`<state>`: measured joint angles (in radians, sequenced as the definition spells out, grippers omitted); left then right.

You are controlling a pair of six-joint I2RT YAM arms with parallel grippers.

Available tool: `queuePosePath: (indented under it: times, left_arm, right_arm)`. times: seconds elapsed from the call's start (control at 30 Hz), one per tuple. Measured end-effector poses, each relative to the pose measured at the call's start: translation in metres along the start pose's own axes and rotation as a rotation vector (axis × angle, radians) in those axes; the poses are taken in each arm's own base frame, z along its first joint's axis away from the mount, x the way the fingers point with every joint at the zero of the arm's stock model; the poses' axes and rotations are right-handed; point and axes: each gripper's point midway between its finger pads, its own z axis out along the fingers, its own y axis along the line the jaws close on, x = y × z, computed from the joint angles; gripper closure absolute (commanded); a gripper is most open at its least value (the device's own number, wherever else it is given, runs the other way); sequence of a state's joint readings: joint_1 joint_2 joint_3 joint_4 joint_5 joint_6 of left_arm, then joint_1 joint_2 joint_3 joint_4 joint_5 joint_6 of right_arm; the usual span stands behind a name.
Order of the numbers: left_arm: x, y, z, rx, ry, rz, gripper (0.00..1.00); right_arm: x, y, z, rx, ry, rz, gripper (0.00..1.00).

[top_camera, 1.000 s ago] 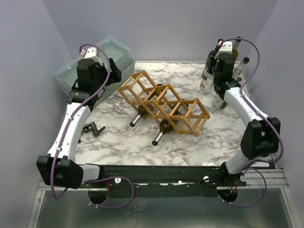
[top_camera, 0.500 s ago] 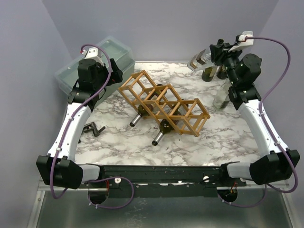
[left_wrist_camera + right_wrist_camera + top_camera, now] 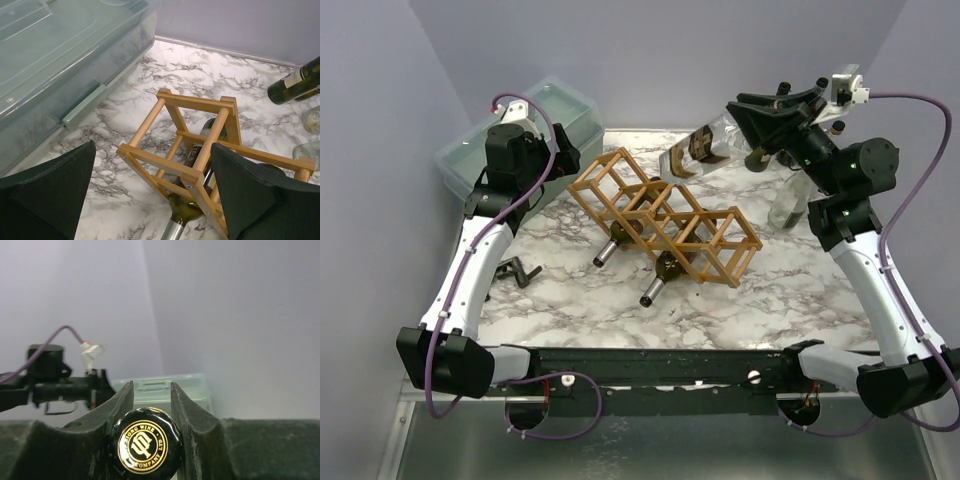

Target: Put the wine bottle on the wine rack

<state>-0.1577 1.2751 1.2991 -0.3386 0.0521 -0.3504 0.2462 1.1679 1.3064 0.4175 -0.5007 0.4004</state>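
Observation:
The light-brown wooden wine rack (image 3: 665,215) lies slantwise mid-table, with two dark bottles in its cells, their necks (image 3: 653,290) pointing toward the near edge. My right gripper (image 3: 752,128) is shut on the neck of a wine bottle (image 3: 705,150), which hangs nearly level in the air, its base just above the rack's far side. In the right wrist view the fingers (image 3: 187,410) clamp the neck below the black-and-gold cap (image 3: 146,447). My left gripper (image 3: 520,150) hovers open over the rack's left end (image 3: 200,145), with nothing in it.
A pale green lidded plastic bin (image 3: 555,110) fills the back left corner. A clear bottle (image 3: 785,205) and further bottles (image 3: 835,130) stand at the back right. A small black object (image 3: 517,270) lies by the left arm. Walls close in on three sides.
My right arm swung up and to the left, tipping the bottle from upright at the back right to nearly level, base toward the rack. The left arm has not moved.

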Motion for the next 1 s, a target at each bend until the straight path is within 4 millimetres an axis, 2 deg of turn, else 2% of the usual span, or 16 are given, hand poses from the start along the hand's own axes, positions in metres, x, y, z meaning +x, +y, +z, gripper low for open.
queuePosePath:
  times: [0.17, 0.23, 0.33, 0.43, 0.67, 0.73, 0.83, 1.0]
  left_arm:
    - [0.000, 0.000, 0.000, -0.001, 0.000, 0.004, 0.01]
    - [0.000, 0.001, 0.000, -0.005, -0.002, 0.008, 0.01]
    - [0.000, 0.002, 0.000, -0.010, -0.003, 0.010, 0.01]
    - [-0.001, 0.002, 0.000, -0.013, -0.005, 0.012, 0.01]
    - [-0.001, 0.004, 0.000, -0.021, -0.007, 0.022, 0.01]
    - [-0.003, 0.007, 0.000, -0.038, -0.015, 0.028, 0.02]
    - [-0.008, 0.012, -0.003, -0.063, -0.034, 0.038, 0.01]
    - [-0.022, 0.031, -0.013, -0.163, -0.093, 0.042, 0.01]
  right_arm:
    - [0.012, 0.065, 0.014, -0.218, 0.038, 0.094, 0.99]
    - [0.026, 0.093, 0.018, -0.298, 0.084, 0.141, 1.00]
    - [0.043, 0.125, 0.028, -0.369, 0.135, 0.174, 0.99]
    - [0.061, 0.148, 0.042, -0.400, 0.190, 0.193, 0.99]
    - [0.112, 0.171, 0.061, -0.394, 0.331, 0.163, 0.99]
    - [0.130, 0.186, 0.061, -0.409, 0.369, 0.109, 1.00]
    - [0.158, 0.220, 0.049, -0.469, 0.442, 0.037, 0.99]
    - [0.186, 0.264, 0.029, -0.553, 0.482, -0.107, 1.00]
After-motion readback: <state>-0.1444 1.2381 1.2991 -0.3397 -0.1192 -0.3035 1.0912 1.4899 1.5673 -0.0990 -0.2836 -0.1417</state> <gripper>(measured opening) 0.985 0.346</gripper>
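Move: Below and to the left of the right hand, which already grips the clear wine bottle by its neck, is the wooden rack: its middle is about 11 cm left, 6 cm ahead and 43 cm down. In it, the nearer green bottle lies about 8 cm left and 2 cm ahead, the left green bottle 18 cm left and 8 cm ahead, both some 45 cm down. From the empty left hand the rack's middle is 23 cm right, 2 cm back and 22 cm down. Swinging the clear bottle about 26 cm left and 14 cm back, the right hand crosses to the robot's side of the rack, sinking some 12 cm, mostly late on. It keeps its grip on the neck, turning about 30 degrees counter-clockwise and rolling its left side down as much, which brings the slanting bottle towards hanging. At the very end the open left hand shifts about 4 cm left, away from the rack. ##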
